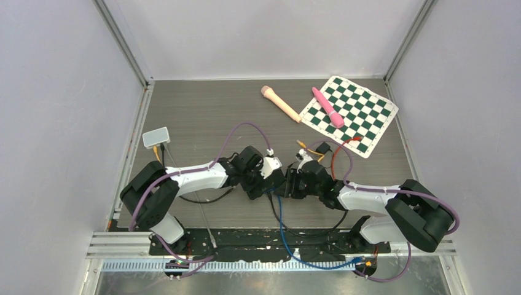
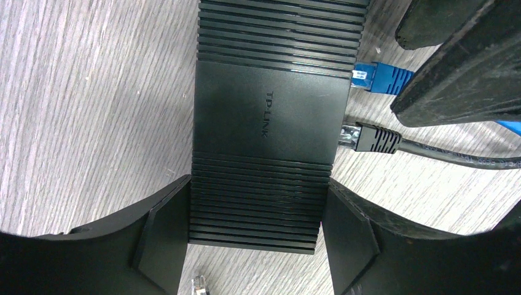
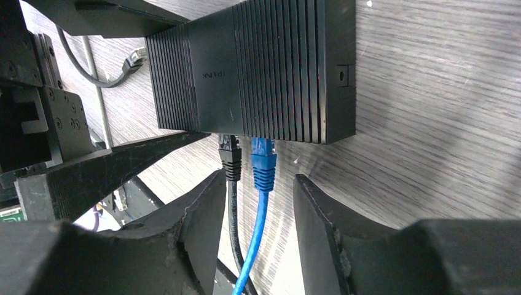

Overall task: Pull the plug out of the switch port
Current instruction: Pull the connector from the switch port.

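Note:
The black TP-LINK switch (image 2: 264, 123) lies flat on the wooden table, seen also in the right wrist view (image 3: 258, 67). A blue plug (image 2: 381, 78) and a black plug (image 2: 375, 138) sit in ports on one side. My left gripper (image 2: 258, 203) straddles the switch's end, both pads against its sides. My right gripper (image 3: 259, 184) is open just behind the blue plug (image 3: 263, 163) and the black plug (image 3: 230, 161). Both cables run between its fingers, the black one against the left finger. From above, both grippers (image 1: 270, 175) (image 1: 295, 181) meet mid-table and hide the switch.
A green checkered mat (image 1: 350, 114) with a pink stick (image 1: 327, 106) lies at the back right, a beige stick (image 1: 281, 102) beside it. A small white box (image 1: 156, 137) sits at the left. Loose orange and red wires (image 1: 341, 150) lie behind the right gripper. A clear loose plug (image 2: 199, 286) lies near the left fingers.

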{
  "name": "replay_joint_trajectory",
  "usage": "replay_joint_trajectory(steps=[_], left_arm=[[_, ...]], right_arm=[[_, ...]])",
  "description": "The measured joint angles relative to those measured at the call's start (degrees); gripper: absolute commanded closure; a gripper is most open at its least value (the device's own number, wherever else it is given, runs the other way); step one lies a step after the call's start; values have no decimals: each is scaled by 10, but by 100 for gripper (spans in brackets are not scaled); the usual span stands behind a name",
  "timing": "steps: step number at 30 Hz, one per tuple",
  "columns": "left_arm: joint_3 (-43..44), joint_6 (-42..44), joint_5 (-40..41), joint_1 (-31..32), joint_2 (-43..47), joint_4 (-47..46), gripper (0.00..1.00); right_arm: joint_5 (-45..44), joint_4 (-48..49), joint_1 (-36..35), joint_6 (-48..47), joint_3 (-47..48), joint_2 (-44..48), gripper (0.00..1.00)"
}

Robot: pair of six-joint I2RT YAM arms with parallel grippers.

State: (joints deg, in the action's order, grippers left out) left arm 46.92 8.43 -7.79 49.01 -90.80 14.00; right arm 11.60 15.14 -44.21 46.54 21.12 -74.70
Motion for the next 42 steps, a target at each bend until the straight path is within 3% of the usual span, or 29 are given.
replay_joint_trajectory(steps=[8,25,28,31,42], left_arm=[[0,0,-1,0,0,0,43],[0,0,2,-5,1,4,47],[0,2,2,-5,1,4,47],[0,2,2,-5,1,4,48],[0,5,-7,0,1,4,49]], right_arm=[[-23,97,1,66,-52,-11,58],[14,369,27,174,-94,-167,81],[13,378,27,177,-97,-170,91],[13,379,27,176,-99,-169,94],[25,261,27,108,-78,-105,95]])
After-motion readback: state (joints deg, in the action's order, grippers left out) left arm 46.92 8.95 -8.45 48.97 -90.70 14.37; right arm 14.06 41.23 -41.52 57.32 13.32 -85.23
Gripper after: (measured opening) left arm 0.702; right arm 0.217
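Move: The blue plug, still in the port on the switch's near side, sits just past the right fingertips: about 2 cm ahead, 1 cm left and 1 cm lower. The black plug is beside it, some 3 cm left and 1 cm ahead of the right hand. The switch's middle is roughly 5 cm ahead and 4 cm left. From the left hand gripping the switch, the blue plug is about 7 cm right and 3 cm back, the switch's middle 3 cm right. The right fingers close on the blue plug and pinch it: the hand slips about 2 cm forward, 1 cm left and a bit over 1 cm down while its left side rolls up some 15 degrees and it turns about 10 clockwise. It then eases back half a centimetre, keeping its pinch, partly undoing the turn. The left fingers keep the switch clamped across its width. ##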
